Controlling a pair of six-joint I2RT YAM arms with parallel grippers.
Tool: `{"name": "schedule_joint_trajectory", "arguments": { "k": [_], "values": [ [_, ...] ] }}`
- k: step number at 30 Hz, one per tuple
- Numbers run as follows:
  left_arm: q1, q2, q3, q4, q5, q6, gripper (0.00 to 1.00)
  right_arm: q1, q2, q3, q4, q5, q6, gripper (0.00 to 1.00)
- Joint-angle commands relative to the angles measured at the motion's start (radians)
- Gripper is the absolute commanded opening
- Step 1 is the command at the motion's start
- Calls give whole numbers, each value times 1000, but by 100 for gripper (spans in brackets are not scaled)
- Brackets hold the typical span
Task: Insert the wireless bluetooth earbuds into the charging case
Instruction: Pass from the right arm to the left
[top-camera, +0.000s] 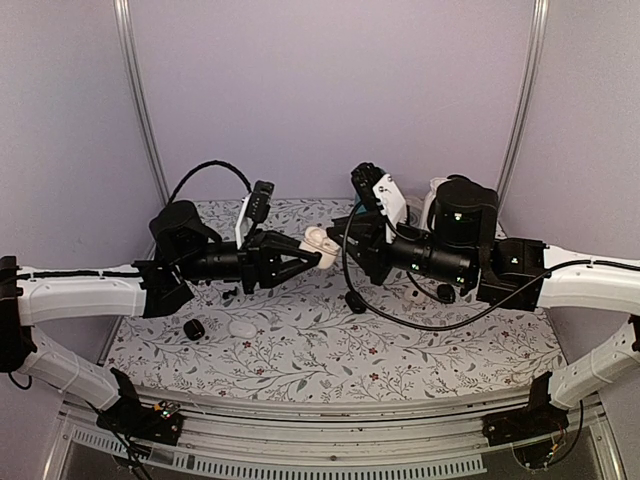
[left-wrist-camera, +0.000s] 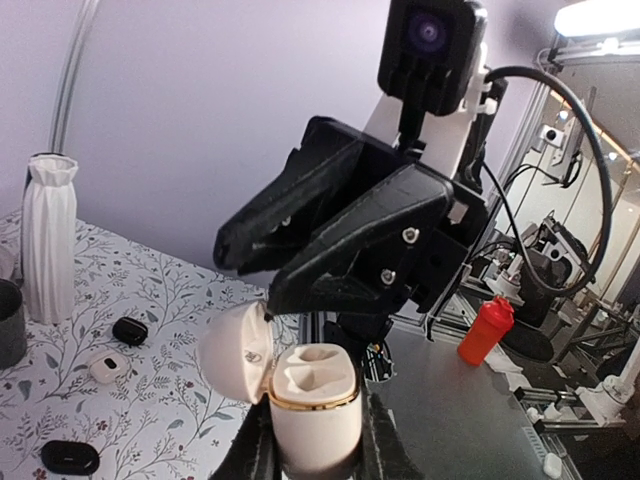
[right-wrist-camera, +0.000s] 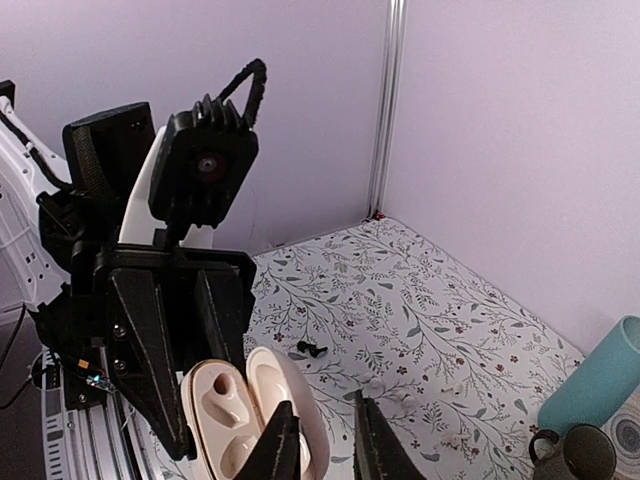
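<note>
My left gripper (left-wrist-camera: 318, 445) is shut on a cream charging case (left-wrist-camera: 315, 400) and holds it upright above the table. Its lid (left-wrist-camera: 235, 350) is swung open, and both moulded wells look empty. My right gripper (left-wrist-camera: 250, 280) faces it from the other side, slightly open, with one fingertip (left-wrist-camera: 270, 305) at the lid's upper edge. In the right wrist view the lid (right-wrist-camera: 300, 400) sits beside and partly between my right gripper's (right-wrist-camera: 325, 445) fingers. The tiny black earbuds (right-wrist-camera: 310, 348) lie on the floral cloth below, also visible from above (top-camera: 230, 292).
A white vase (left-wrist-camera: 48, 235), a dark cup (left-wrist-camera: 8, 325), two black cases (left-wrist-camera: 129, 330) (left-wrist-camera: 70, 457) and a small white case (left-wrist-camera: 108, 367) stand on the table. Small white buds (right-wrist-camera: 405, 397) lie near a teal cup (right-wrist-camera: 600, 385) and a dark mug (right-wrist-camera: 575, 455).
</note>
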Motion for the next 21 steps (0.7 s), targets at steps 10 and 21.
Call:
{"name": "schedule_joint_trajectory", "arguments": {
  "k": [10,21],
  "values": [
    [22,-94,-87,-64,-224,71,0,-36,38,63,-1,-87,139,42],
    [125,-168,-160,-56,-247,15,0,-113,58,57,-7,-143,261,51]
  ]
}}
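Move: Between the left fingers, the open charging case already sits clamped, its middle about 2 cm to the right of the left hand's point, with the lid side facing the right hand. From the right hand, the case lies roughly 3 cm back and 3 cm to the left, at about its height. From the left hand, a black oval case on the table is some 11 cm ahead, 10 cm right and 31 cm below; the black earbuds are 13 cm ahead, 21 cm left and 32 cm below. Carrying the charging case in a kept pinch, the left hand first dips slightly, then draws away from the right hand, about 5 cm forward and 5 cm left, sinking 2 cm and turning some 20 degrees counter-clockwise. The right fingers, already slightly parted beside the lid, spread to about half open; that hand drifts only about 2 cm forward and tilts a little. ##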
